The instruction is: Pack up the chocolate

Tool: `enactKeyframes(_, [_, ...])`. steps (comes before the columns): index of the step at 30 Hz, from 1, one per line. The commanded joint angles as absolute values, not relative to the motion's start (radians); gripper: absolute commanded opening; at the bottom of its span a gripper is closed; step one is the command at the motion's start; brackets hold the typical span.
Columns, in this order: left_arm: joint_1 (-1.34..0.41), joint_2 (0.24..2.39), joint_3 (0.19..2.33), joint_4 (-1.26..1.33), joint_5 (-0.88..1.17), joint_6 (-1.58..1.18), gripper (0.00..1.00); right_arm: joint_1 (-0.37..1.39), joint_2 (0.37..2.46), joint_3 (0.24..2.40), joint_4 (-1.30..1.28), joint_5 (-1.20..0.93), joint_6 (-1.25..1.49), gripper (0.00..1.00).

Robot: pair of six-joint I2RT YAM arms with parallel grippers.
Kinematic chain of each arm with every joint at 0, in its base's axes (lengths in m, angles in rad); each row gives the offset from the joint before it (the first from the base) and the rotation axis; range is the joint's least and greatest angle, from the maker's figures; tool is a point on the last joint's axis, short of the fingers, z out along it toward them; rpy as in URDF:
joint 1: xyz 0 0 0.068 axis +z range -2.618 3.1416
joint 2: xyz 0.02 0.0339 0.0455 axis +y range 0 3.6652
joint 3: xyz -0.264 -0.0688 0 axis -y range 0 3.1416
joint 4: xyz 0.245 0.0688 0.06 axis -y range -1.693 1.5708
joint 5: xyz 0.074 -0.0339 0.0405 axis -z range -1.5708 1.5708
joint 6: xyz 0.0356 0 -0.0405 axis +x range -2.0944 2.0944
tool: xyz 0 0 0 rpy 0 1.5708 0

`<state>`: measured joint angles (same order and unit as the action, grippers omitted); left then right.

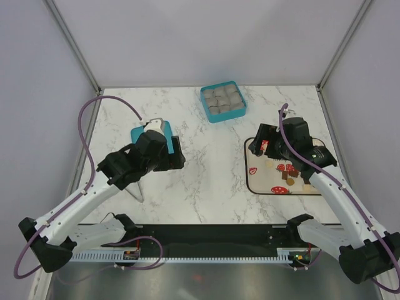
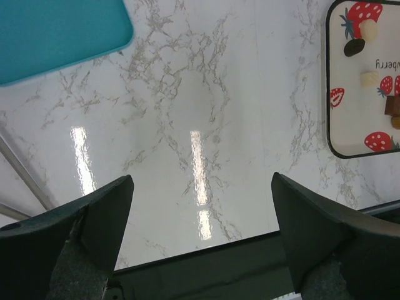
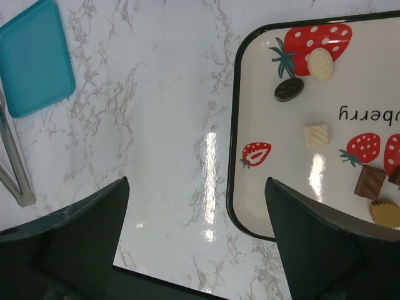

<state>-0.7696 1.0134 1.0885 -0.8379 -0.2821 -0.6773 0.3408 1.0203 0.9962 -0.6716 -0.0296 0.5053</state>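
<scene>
Several small pieces of chocolate lie on a white tray (image 3: pixel 234 156) printed with strawberries: a whitish round one (image 3: pixel 321 64), a dark oval (image 3: pixel 288 89), a whitish square (image 3: pixel 316 134), a brown block (image 3: pixel 370 182) and a tan cup (image 3: pixel 384 212). My right gripper (image 3: pixel 197 184) hangs open above the tray's left rim, with nothing between its fingers. My left gripper (image 2: pixel 201 181) is open too, high over bare marble between the teal lid (image 2: pixel 56 31) and the tray (image 2: pixel 327 94). In the top view the chocolate (image 1: pixel 289 181) sits partly under the right arm.
A teal square box (image 1: pixel 223 101) with grey compartments stands at the back middle of the table. The flat teal lid (image 1: pixel 139 133) lies at the left, partly under the left wrist. The table's near edge (image 2: pixel 206 244) runs just below the left fingers.
</scene>
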Motion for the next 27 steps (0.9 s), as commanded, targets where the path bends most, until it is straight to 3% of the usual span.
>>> enactKeyframes(1, [-0.761, 0.996, 1.135, -0.851, -0.360, -0.716, 0.99, 0.339, 1.000, 1.022, -0.638, -0.029, 0.495, 0.98])
enactKeyframes(6, [-0.660, 0.991, 1.088, -0.877, -0.388, -0.761, 0.98, 0.339, 1.002, 1.008, -0.634, -0.048, 0.497, 0.98])
enactKeyframes(13, [-0.267, 1.054, 0.907, -0.870, -0.269, -0.787, 0.86, 0.341, 1.019, 0.976, -0.621, -0.075, 0.492, 0.96])
enactKeyframes(27, [-0.140, 1.290, 0.709, -0.677, -0.170, -0.830, 0.74, 0.339, 1.039, 0.936, -0.592, -0.095, 0.491, 0.94])
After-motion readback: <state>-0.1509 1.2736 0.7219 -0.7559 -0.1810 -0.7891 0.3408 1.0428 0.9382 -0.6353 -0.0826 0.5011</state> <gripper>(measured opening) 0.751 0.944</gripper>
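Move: The silver tongs lie about 18 cm to the left of the left hand, 4 cm back and some 20 cm below, open arms pointing away from the base. The teal lid lies 13 cm ahead and 9 cm left of this hand, the teal box about 28 cm ahead and 15 cm right, both near table height. From the right hand the tongs are roughly 43 cm left, 9 cm back and 19 cm down. Empty and heading for the tongs, the left hand sweeps left about 15 cm, bowing a little forward and back again, then drops some 18 cm past the near side of the lid. It turns counter-clockwise and tips steeply down, roughly 30 degrees or more each, fingers narrowing by about a quarter; contact can't be seen. The right hand sinks about 2 cm, fingers open. ##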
